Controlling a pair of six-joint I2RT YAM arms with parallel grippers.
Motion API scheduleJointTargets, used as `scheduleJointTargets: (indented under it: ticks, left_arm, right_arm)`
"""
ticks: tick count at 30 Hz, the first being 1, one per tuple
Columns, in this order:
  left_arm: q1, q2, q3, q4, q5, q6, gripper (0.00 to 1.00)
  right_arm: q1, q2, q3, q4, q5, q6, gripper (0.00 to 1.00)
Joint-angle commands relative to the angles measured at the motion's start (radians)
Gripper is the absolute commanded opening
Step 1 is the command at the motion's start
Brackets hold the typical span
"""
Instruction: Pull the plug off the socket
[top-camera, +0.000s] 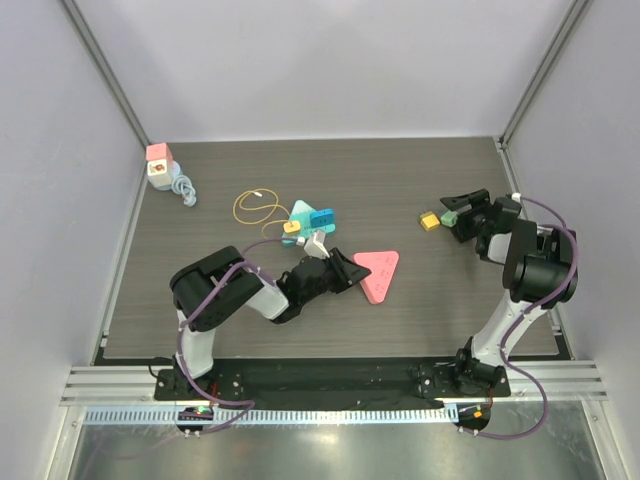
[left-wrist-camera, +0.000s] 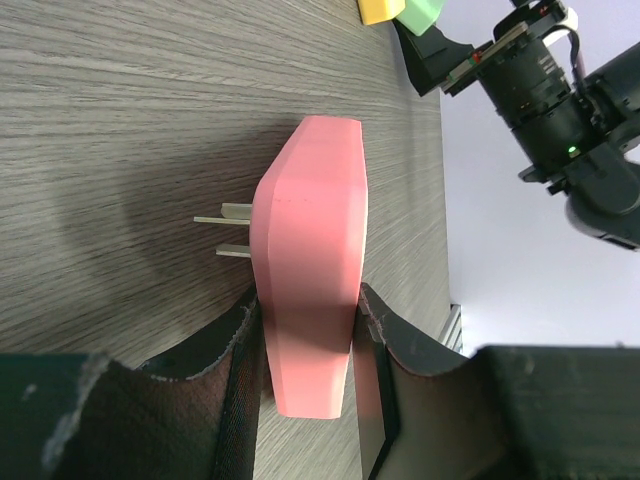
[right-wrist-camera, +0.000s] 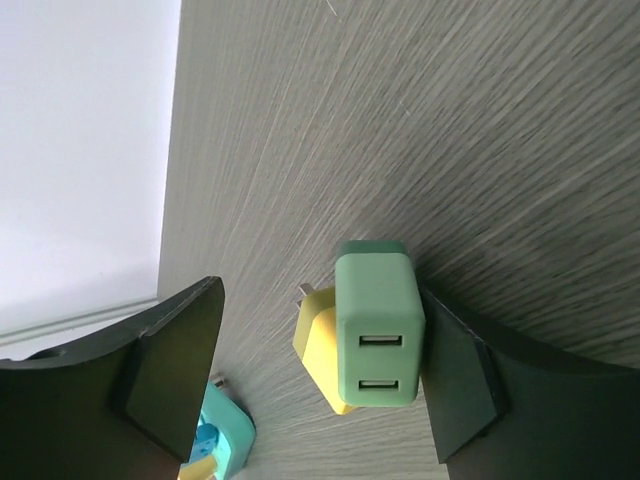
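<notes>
A pink triangular socket block (top-camera: 380, 273) with three metal prongs (left-wrist-camera: 225, 229) is held just above the table. My left gripper (top-camera: 347, 272) is shut on its narrow end (left-wrist-camera: 310, 300), one jaw on each flat side. At the right, a green plug (top-camera: 449, 217) with two USB ports (right-wrist-camera: 378, 335) rests on the table beside a yellow plug (top-camera: 429, 221). My right gripper (top-camera: 457, 214) stands open around the green plug (right-wrist-camera: 320, 290). One finger (right-wrist-camera: 455, 370) is close against the green body; the other finger (right-wrist-camera: 170, 370) is well apart from it.
A teal adapter (top-camera: 312, 218) with small plugs in it, a white plug (top-camera: 316, 243) and a yellow cable loop (top-camera: 258, 205) lie behind my left gripper. A pink-topped adapter with a grey cord (top-camera: 162, 166) sits at the back left. Walls enclose the table.
</notes>
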Motion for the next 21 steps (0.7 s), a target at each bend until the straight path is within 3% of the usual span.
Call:
scheduleJointTargets:
  ticks: [1, 5, 9, 14, 17, 21]
  left_arm:
    - [0.0, 0.026, -0.006, -0.058, -0.003, 0.049, 0.0]
    - [0.0, 0.024, -0.004, -0.058, 0.0, 0.05, 0.0]
    - [0.0, 0.027, -0.003, -0.058, -0.001, 0.052, 0.0]
    - [-0.003, 0.026, -0.001, -0.06, 0.005, 0.06, 0.0]
    - [-0.006, 0.024, 0.0, -0.064, 0.002, 0.064, 0.0]
    - [-0.009, 0.027, 0.012, -0.075, 0.009, 0.073, 0.0]
  right_arm:
    - [0.023, -0.081, 0.069, -0.223, 0.045, -0.07, 0.8]
    - [0.046, -0.124, 0.144, -0.508, 0.148, -0.173, 0.88]
    - [0.046, -0.154, 0.174, -0.636, 0.201, -0.223, 0.96]
    - [0.049, -0.203, 0.197, -0.82, 0.348, -0.302, 0.98]
    - [0.057, -0.285, 0.184, -0.891, 0.495, -0.358, 1.0]
    - [0.066, -0.423, 0.151, -0.968, 0.56, -0.403, 1.0]
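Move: The freed green plug sits between the right hand's open fingers, roughly 1 cm back of the hand point and 2 cm below it. The yellow plug lies about 7 cm to this hand's left and 1 cm back, equally low; the pink socket is some 26 cm left and 16 cm back. From the left hand, which grips the pink socket, the green plug lies about 18 cm ahead and 29 cm to the right. Open the right gripper the rest of the way around the green plug, then draw the hand back about 7 cm and some 4 cm to the right, speeding up, with a small lift only at the end. Tip the fingers steeply downward and roll the hand's left side down as it backs off, some 35 degrees in all. Keep the left gripper still on the pink socket. ##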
